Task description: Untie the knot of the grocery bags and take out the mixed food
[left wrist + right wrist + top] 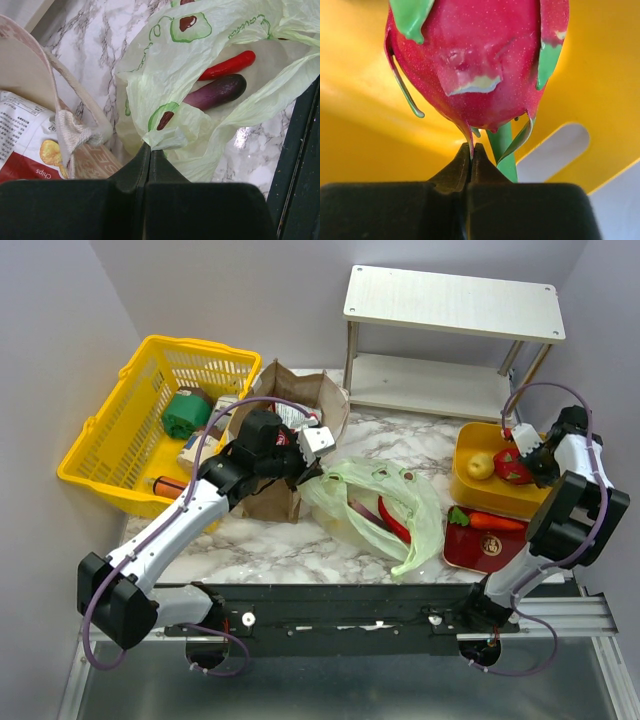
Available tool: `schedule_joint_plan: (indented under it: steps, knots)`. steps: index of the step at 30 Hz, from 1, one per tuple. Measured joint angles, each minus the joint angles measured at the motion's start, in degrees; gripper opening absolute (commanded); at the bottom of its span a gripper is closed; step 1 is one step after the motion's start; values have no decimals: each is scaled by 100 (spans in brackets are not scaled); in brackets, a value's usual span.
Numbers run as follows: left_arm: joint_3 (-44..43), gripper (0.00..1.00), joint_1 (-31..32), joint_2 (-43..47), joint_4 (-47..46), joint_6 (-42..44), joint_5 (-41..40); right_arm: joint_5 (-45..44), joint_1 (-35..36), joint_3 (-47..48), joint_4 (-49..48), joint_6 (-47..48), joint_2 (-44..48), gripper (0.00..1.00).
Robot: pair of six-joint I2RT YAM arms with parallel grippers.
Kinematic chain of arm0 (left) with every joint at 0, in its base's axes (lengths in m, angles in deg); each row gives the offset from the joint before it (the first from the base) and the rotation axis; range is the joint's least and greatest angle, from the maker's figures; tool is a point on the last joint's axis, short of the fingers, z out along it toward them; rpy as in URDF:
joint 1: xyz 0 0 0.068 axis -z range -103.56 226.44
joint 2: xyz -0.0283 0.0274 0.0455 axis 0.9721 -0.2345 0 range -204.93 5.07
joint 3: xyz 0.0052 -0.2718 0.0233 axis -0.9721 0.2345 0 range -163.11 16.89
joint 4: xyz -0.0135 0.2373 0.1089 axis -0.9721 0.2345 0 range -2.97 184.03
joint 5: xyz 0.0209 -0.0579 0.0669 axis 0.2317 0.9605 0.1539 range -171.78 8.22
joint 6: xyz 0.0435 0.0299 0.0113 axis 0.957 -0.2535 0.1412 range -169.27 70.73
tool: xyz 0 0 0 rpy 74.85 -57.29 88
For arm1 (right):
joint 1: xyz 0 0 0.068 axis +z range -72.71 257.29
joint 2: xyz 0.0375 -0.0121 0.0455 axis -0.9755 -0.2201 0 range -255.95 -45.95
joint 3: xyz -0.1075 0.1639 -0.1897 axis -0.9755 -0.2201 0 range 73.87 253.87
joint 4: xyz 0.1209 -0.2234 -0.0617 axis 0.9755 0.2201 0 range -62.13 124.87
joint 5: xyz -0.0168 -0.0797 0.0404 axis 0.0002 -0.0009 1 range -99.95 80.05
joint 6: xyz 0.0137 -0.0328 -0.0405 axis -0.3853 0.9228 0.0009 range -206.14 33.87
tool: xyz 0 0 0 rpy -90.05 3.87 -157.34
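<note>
The pale green plastic bag lies open on the marble in the middle, and its knot is out of view. Inside it lie a red chili and a purple eggplant. My left gripper is shut on a bunched edge of that bag, beside the brown paper bag, which holds a chips packet. At the right, my right gripper is shut on a thin scale of the dragon fruit inside the yellow bin, next to a yellow fruit.
A carrot lies on a red tray in front of the bin. The yellow mesh basket at the left holds a green can and cartons. A white two-level shelf stands at the back.
</note>
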Motion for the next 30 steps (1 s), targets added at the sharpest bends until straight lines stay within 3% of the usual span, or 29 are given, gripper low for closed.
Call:
schedule_joint_plan:
  steps: [5,8,10,14,18,22,30]
  knots:
    - [0,0,0,-107,0,-7,4,44,0,111,-273,-85,-240,65]
    - [-2,0,0,-227,0,-9,4,50,0,160,-474,-286,-275,69]
    - [-7,0,0,-289,2,-11,4,170,0,205,-568,-490,-216,100]
    - [-50,0,0,-334,35,20,2,629,2,214,-634,-1130,273,100]
    - [-153,0,0,-389,127,81,-2,1252,111,153,-511,-1694,1381,100]
    - [-358,0,0,-479,297,173,0,1792,664,142,-101,-2127,2498,100]
    - [-979,0,0,-713,675,533,7,1759,2275,-498,925,-2153,2343,100]
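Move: The right fingertips still pinch the dragon fruit by a leaf in the yellow basin; its middle is about 7 cm left, 3 ahead and slightly below. The yellow fruit is some 18 cm left and 3 ahead, the carrot 15 left and 12 back. In the bag, the red pepper lies roughly 44 cm left and 12 back of this hand, the eggplant 6 cm left of the pepper. From the left hand, the pepper is about 27 cm right, 7 back and 19 below. Open the right fingers wide to let go of the dragon fruit while easing about 4 cm forward, lift some 15 cm clear, then swing about 20 cm left over the basin towards the open bag, drawing back and sinking about 7 cm at the end, with the wrist tilting. Keep the left pinch on the bag's rim, dipping 2 cm, then rising slightly higher and forward. ##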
